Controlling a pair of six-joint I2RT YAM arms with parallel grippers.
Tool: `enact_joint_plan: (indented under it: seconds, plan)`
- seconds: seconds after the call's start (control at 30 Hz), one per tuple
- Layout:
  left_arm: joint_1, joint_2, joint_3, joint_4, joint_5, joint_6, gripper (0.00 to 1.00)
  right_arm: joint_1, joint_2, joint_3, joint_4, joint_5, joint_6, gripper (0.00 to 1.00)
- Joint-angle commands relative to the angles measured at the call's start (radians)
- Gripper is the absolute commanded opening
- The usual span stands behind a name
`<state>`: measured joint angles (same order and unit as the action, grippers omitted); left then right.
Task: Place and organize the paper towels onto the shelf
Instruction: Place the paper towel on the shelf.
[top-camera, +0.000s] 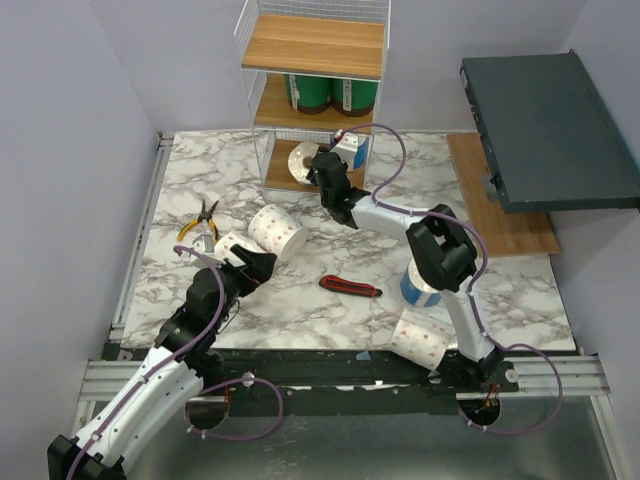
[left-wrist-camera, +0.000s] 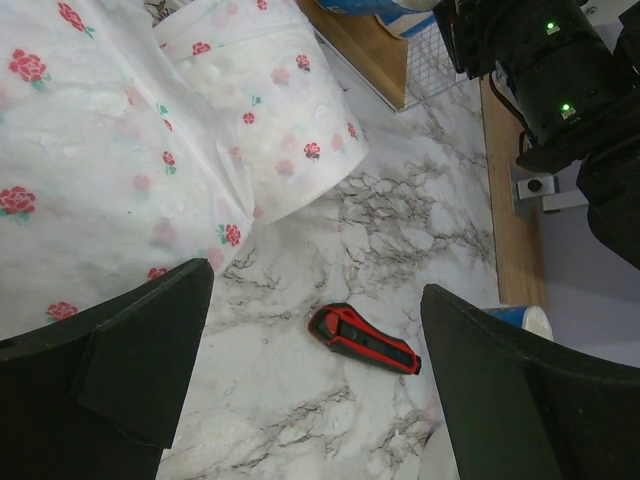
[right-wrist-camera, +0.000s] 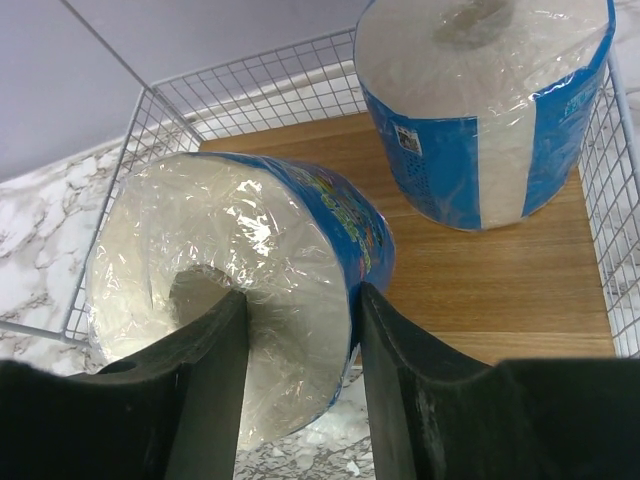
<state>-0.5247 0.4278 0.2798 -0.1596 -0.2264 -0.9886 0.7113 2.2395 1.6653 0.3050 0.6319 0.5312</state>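
My right gripper is opening on a blue-wrapped paper towel roll, one finger in its hollow core and the other on its outside. The roll is tilted at the front left of the shelf's bottom wooden tier, beside an upright blue-wrapped roll. From above, the shelf holds green-wrapped rolls on its middle tier. My left gripper stands open over the marble, just in front of two white rose-dotted rolls, touching neither.
A red-and-black utility knife lies on the marble ahead of the left fingers. Yellow-handled pliers lie at the left. Another blue roll and a white dotted roll sit by the right arm's base. A dark slab stands at the back right.
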Motion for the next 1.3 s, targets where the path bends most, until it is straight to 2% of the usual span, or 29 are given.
enact_joint_plan:
  seconds: [0.0, 0.4, 0.6, 0.8, 1.07, 1.27]
  plan:
    - [0.005, 0.004, -0.020, -0.020, 0.018, -0.004, 0.95, -0.009, 0.023, 0.052, 0.035, 0.006, 0.029, 0.45]
    - [0.005, 0.019, -0.026, -0.005, 0.022, -0.006, 0.95, -0.022, 0.048, 0.077, -0.020, -0.020, 0.041, 0.49]
    - [0.005, 0.029, -0.028, 0.002, 0.025, -0.005, 0.95, -0.028, 0.045, 0.076, -0.042, -0.027, 0.047, 0.59]
    - [0.005, 0.027, -0.027, 0.002, 0.030, -0.008, 0.95, -0.029, 0.024, 0.063, -0.041, -0.051, 0.042, 0.65]
    - [0.005, 0.016, 0.002, -0.006, 0.024, 0.010, 0.94, -0.010, -0.122, -0.016, 0.002, -0.191, 0.014, 0.77]
    - [0.005, 0.051, 0.067, 0.004, 0.012, 0.035, 0.95, 0.004, -0.286, -0.170, -0.010, -0.264, 0.053, 0.78]
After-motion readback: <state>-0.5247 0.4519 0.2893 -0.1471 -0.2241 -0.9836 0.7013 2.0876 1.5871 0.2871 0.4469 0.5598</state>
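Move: The blue-wrapped paper towel, tilted in the right hand's grip with one finger over its end face, has its middle about 3 cm ahead, 3 cm left and 3 cm below. Its place on the bottom shelf's board is some 4 cm ahead, 1 cm left and 7 cm down. The second blue roll stands 6 cm ahead and 11 cm right, the flowered roll 15 cm back and 8 cm left. From the left hand the held towel is some 28 cm ahead, 10 cm right. The paper towel is eased about 1 cm farther in and slightly down onto the bottom shelf by the right hand, whose fingers then open from roughly half to three-quarters and let go of its rim. Free of the roll, the hand draws up about 5 cm and back some 3 cm, turning around 10 degrees, mostly counter-clockwise. ##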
